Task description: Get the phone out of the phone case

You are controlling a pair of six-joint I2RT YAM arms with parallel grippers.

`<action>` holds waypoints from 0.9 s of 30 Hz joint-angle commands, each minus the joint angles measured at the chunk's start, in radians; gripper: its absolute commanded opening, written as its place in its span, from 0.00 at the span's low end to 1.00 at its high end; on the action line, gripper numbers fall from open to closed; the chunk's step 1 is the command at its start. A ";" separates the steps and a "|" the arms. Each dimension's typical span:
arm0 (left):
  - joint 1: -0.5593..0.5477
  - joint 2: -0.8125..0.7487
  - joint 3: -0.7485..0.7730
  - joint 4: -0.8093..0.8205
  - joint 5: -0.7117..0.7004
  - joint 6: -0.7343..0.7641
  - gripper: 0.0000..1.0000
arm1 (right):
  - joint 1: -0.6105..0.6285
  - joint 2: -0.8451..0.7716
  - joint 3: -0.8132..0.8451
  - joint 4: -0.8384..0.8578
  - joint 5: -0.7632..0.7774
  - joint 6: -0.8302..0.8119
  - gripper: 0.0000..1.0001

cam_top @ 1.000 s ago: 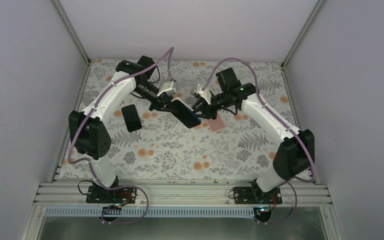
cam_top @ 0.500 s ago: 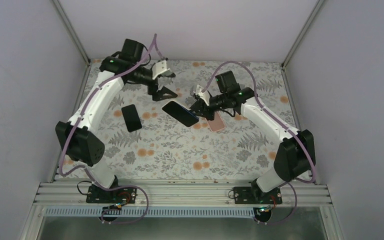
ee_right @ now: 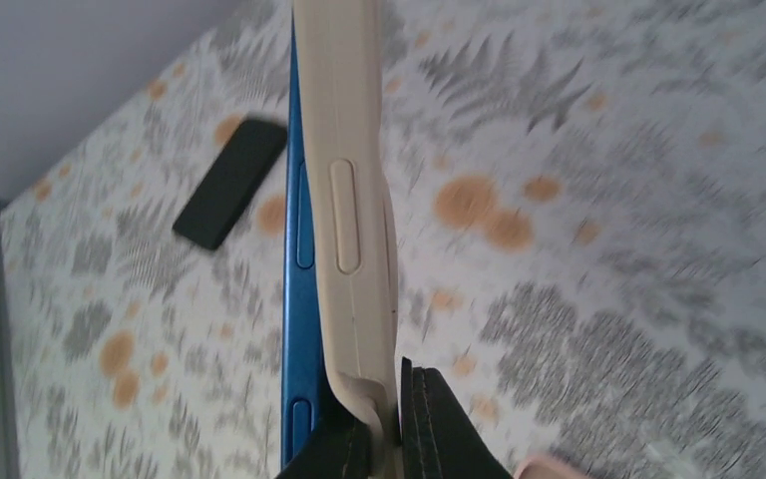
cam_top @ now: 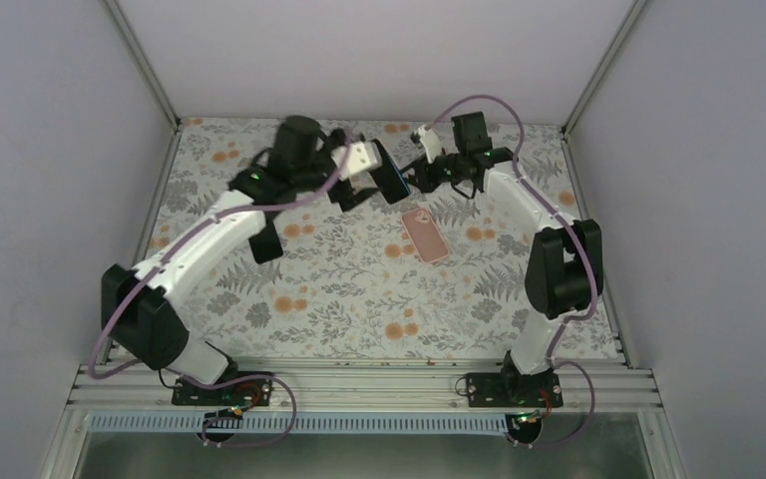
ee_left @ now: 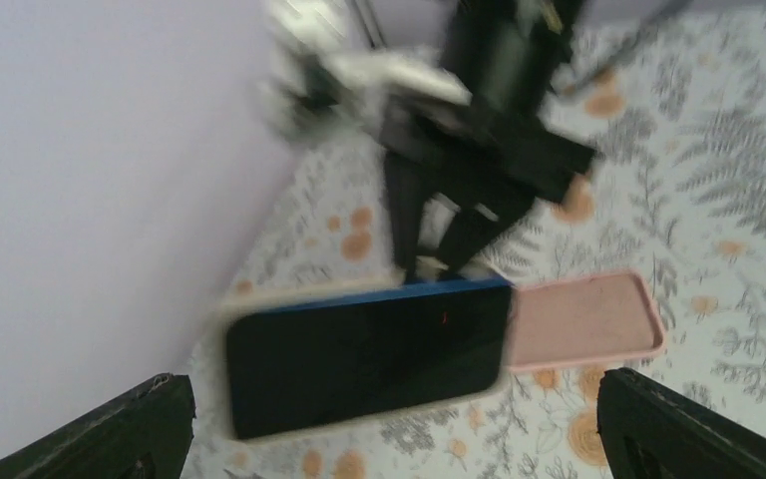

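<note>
The phone has a black screen and a blue frame. It sits in a cream phone case, held in the air over the back of the table. In the right wrist view the case's edge stands peeled off the blue frame. My right gripper is shut on that case edge at one end. My left gripper is open wide just in front of the screen, touching nothing. From above, the phone hangs between the left gripper and the right gripper.
An empty pink case lies on the flowered table below the grippers. A black phone lies to the left, partly under my left arm. The enclosure's back wall is close behind both grippers.
My left gripper let go of the phone, opened wide, swung off to the back left and came back beside it. My right gripper closed on the case and carried it back.
</note>
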 commanded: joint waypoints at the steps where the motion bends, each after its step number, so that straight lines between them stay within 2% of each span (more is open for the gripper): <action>1: -0.102 0.033 -0.147 0.326 -0.253 -0.012 1.00 | -0.016 0.035 0.171 0.120 0.020 0.241 0.03; 5: -0.116 0.089 -0.164 0.488 -0.387 -0.073 1.00 | -0.015 0.049 0.210 0.145 0.071 0.299 0.04; 12: -0.115 0.138 -0.209 0.677 -0.487 -0.208 1.00 | -0.015 0.083 0.218 0.166 0.085 0.343 0.03; 19: -0.132 0.218 -0.174 0.661 -0.412 -0.241 1.00 | -0.026 0.098 0.202 0.237 0.066 0.421 0.03; 27: -0.133 0.256 -0.198 0.724 -0.502 -0.243 1.00 | -0.037 0.142 0.284 0.244 0.035 0.480 0.03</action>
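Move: Some 13 cm below the open left hand, about 5 cm ahead and 6 cm to its right, is the blue phone, still in its cream case. The right hand keeps hold of the case's long side, with the phone's middle about 4 cm to its left, 2 cm ahead and 2 cm below. The empty pink case lies 10 cm back from the right hand, 5 cm to its right and 20 cm lower; the black phone lies 26 cm to the left hand's left, 6 cm back and 33 cm below. Closing in on the held phone, the wide-open left hand drops about 7 cm, swings forward with a partial rise, then sinks again, ending some 8 cm farther forward and 4 cm right, turned roughly 20 degrees counter-clockwise, fingers short of the screen. The right hand keeps its pinch on the case's edge and carries it about 8 cm forward, rising, dipping, then rising again to 4 cm up, turning nearly 20 degrees clockwise. ##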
